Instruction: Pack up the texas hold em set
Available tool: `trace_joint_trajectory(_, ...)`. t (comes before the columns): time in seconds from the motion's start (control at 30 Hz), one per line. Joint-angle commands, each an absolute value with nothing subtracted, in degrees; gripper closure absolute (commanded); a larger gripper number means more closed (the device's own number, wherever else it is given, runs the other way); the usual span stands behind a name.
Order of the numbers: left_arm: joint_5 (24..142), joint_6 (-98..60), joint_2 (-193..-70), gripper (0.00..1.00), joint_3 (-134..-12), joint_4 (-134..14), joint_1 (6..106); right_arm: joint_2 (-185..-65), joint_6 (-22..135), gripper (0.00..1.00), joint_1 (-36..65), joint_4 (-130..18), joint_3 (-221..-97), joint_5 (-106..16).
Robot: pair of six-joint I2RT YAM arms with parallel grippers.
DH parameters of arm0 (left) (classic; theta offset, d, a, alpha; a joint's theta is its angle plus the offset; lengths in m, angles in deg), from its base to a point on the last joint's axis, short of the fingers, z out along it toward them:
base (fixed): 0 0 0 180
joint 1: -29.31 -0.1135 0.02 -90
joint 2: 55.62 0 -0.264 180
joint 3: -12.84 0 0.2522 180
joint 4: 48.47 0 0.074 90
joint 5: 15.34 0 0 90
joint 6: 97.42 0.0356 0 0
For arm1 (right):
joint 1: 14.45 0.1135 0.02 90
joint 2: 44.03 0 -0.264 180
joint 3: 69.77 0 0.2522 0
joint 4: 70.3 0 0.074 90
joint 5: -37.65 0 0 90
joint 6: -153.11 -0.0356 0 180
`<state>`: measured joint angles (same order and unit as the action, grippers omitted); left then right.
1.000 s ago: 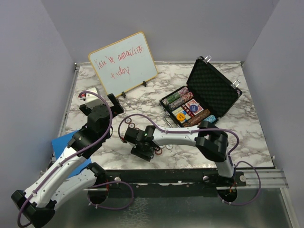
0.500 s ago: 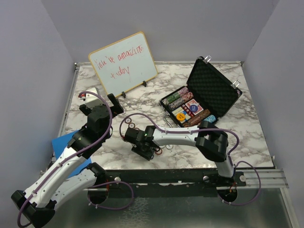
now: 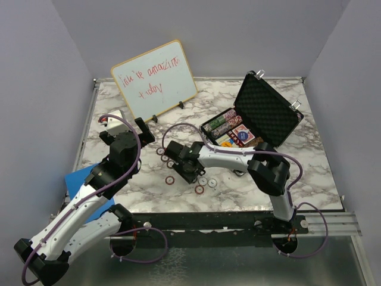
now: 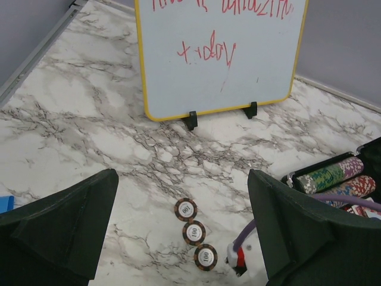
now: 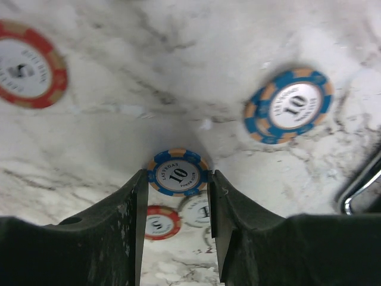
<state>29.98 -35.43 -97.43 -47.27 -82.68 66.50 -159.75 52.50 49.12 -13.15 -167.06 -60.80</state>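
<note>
The black briefcase (image 3: 271, 113) lies open at the back right, with rows of poker chips (image 3: 221, 125) and red card decks (image 3: 243, 134) in its foam. My right gripper (image 5: 177, 179) is shut on a blue "10" chip (image 5: 178, 173), pinched by its edges just above the marble. In the top view that right gripper (image 3: 189, 170) hangs over several loose chips (image 3: 169, 179). Another blue "10" chip (image 5: 291, 106) and a red "5" chip (image 5: 27, 64) lie flat nearby. My left gripper (image 4: 181, 179) is open and holds nothing. It hovers to the left of three brown "100" chips (image 4: 194, 232).
A yellow-framed whiteboard (image 3: 153, 79) with red writing stands on clips at the back left. A blue sheet (image 3: 77, 179) lies under the left arm at the table's left edge. A metal part (image 5: 360, 185) shows at the right of the right wrist view.
The right gripper closed on the blue chip and moved a little toward the back of the table, uncovering loose chips. The left arm stayed still.
</note>
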Motion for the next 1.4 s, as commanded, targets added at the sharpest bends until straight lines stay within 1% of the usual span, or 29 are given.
trace_joint_trajectory(0.0, 27.8, -34.87, -97.13, 0.01, -48.33, -83.89, 66.49, -157.79, 51.52, 0.57, 46.24, -15.28, -169.01, -63.49)
trace_joint_trajectory(0.33, 27.25, -34.66, -96.64, 0.01, -48.43, -84.55, 66.44, -157.08, 52.47, 0.57, 41.35, -14.53, -172.9, -65.0)
trace_joint_trajectory(0.57, 27.34, -34.76, -96.78, 0.01, -48.12, -84.56, 66.44, -159.61, 52.69, 0.56, 38.56, -14.34, -175.24, -65.27)
trace_joint_trajectory(1.13, 27.68, -35.28, -96.81, 0.01, -47.94, -84.82, 66.42, -163.29, 53.72, 0.56, 38.28, -14.62, -174.23, -62.12)
trace_joint_trajectory(1.37, 27.47, -35.2, -96.34, 0.01, -48.05, -85.17, 66.49, -165.05, 53.97, 0.53, 38.28, -14.95, -173.62, -62.13)
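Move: The right hand holds a blue 10 chip just off the table; the blue stack, other 10 chips, lies about 9 cm ahead, 1 cm right and barely lower. The case handle is some 13 cm ahead and 10 cm right. The nearest black chip is about 9 cm ahead and 9 cm left, the nearest white chip roughly 5 cm right, level with the hand. From the left hand, the blue stack is about 1 cm ahead, 20 cm right and 26 cm below. Forward first, the right hand carries the pinched blue chip roughly 9 cm towards the blue stack, climbing about 4 cm on the way and turning some 10 degrees clockwise. Over the stack it stops and sinks straight down around 3 cm, fingers keeping their hold, the held chip coming down close above the stack. ##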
